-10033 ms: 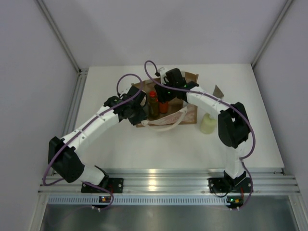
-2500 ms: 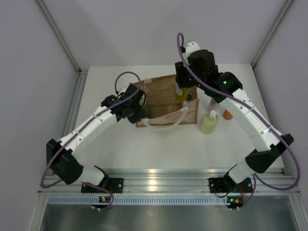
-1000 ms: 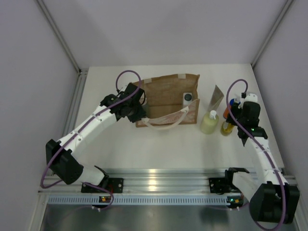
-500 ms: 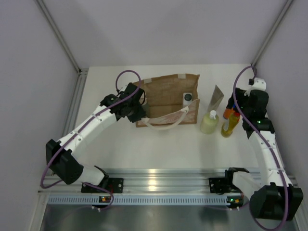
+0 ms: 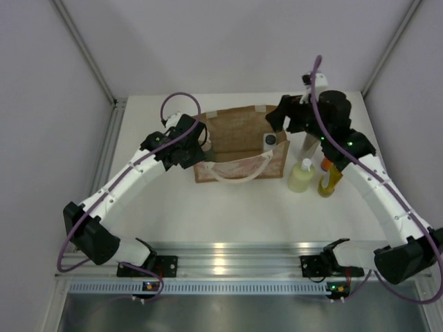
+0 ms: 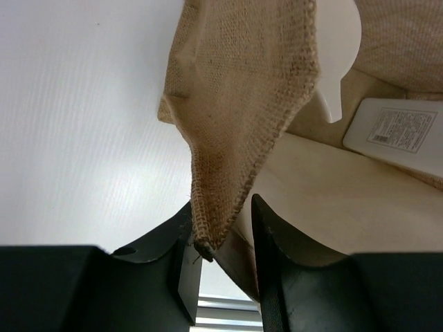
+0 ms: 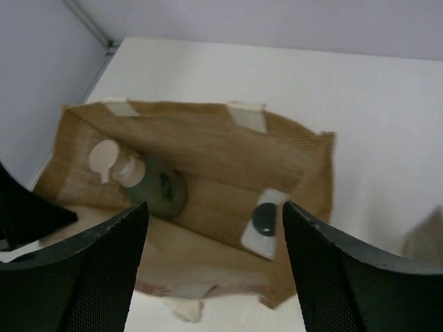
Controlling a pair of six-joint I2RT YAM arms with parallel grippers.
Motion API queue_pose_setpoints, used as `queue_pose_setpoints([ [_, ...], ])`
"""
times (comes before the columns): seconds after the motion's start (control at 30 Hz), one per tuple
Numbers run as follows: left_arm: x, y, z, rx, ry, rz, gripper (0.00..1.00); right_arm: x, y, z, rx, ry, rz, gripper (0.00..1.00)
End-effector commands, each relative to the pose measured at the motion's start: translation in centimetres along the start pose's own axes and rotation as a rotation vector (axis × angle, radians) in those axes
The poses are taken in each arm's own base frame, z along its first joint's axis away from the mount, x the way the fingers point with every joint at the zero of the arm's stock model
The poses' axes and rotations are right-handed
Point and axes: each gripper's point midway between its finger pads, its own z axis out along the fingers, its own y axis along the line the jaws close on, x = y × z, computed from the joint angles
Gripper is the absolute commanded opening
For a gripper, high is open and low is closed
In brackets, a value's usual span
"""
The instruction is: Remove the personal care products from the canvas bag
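Observation:
The brown canvas bag [image 5: 239, 138] stands open at mid table. My left gripper [image 5: 199, 146] is shut on its left edge; in the left wrist view the burlap edge [image 6: 235, 138] sits between the fingers of my left gripper [image 6: 221, 235]. My right gripper [image 5: 280, 119] hovers open above the bag's right end. Below my right gripper [image 7: 214, 207], inside the bag [image 7: 208, 138], lie a grey cylinder with a pale pump cap [image 7: 149, 183] and a white square dark-capped bottle [image 7: 264, 220] [image 5: 270, 140]. A pale-yellow bottle [image 5: 302, 176], an amber bottle [image 5: 329, 180] and a grey-brown sachet [image 5: 309, 142] stand right of the bag.
The white table [image 5: 208, 207] ends at an aluminium rail [image 5: 228, 259] at the near side, where both arm bases are bolted. Grey enclosure walls close in the left, right and far sides. My right arm's forearm passes over the bottles standing outside the bag.
My right arm let go of the amber bottle beside the yellow one and swung back left over the bag, jaws open. My left gripper shifted slightly up with the bag's edge.

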Motion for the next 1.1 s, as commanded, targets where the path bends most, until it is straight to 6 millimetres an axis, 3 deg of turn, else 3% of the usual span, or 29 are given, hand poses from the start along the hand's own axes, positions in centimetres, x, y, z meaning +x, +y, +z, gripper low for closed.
queue_pose_setpoints([
  [0.0,-2.1,0.5,-1.0,-0.018,-0.073,0.005,0.38,0.5,5.6,2.1,-0.084,0.066,-0.016,0.75],
  [0.13,-2.3,0.9,-0.8,-0.033,-0.079,0.003,0.37,3.0,12.3,4.8,-0.2,0.138,-0.094,0.76],
  [0.23,-1.8,1.4,-0.6,-0.043,-0.074,-0.004,0.36,5.0,15.4,7.2,-0.245,0.184,-0.149,0.77],
  [0.27,-1.7,1.6,-0.6,-0.046,-0.07,-0.008,0.36,4.6,16.3,7.7,-0.263,0.174,-0.17,0.78],
  [0.33,-1.0,2.1,-0.3,-0.058,-0.056,-0.015,0.36,6.6,17.7,9.4,-0.274,0.214,-0.204,0.79],
  [0.47,-0.2,2.8,-0.2,-0.064,-0.041,-0.039,0.35,7.9,18.7,12.2,-0.256,0.235,-0.264,0.8],
  [0.5,0.0,3.0,-0.1,-0.068,-0.037,-0.043,0.35,9.2,18.4,13.4,-0.242,0.263,-0.274,0.8],
  [0.6,0.2,3.1,0.0,-0.071,-0.035,-0.047,0.35,10.7,18.5,15.0,-0.241,0.288,-0.299,0.81],
  [0.87,0.4,3.0,0.1,-0.071,-0.027,-0.055,0.34,12.9,19.5,17.4,-0.274,0.319,-0.346,0.81],
  [1.07,0.1,2.6,0.3,-0.071,-0.023,-0.043,0.34,15.6,19.4,18.5,-0.273,0.366,-0.367,0.8],
])
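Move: The last pump bottle stands inside the bag's left end, about 27 cm to the right hand's left, some 6 cm farther out and 26 cm lower. The dark-capped white container stands in the bag's right end, roughly 21 cm to the right of that bottle and level with it in depth; the bag's middle is some 11 cm to the bottle's right. From the left hand, the pump bottle lies about 8 cm ahead, 4 cm right and 12 cm down. With the left fingers still pinching the bag's front-left rim and easing it some 2 cm left and slightly down, the empty right hand sweeps about 26 cm left across the bag, then sinks roughly 14 cm towards the pump bottle. It turns counter-clockwise and tips down about 20 degrees, its fingers staying wide open either side of the pump head, with no touch visible. ##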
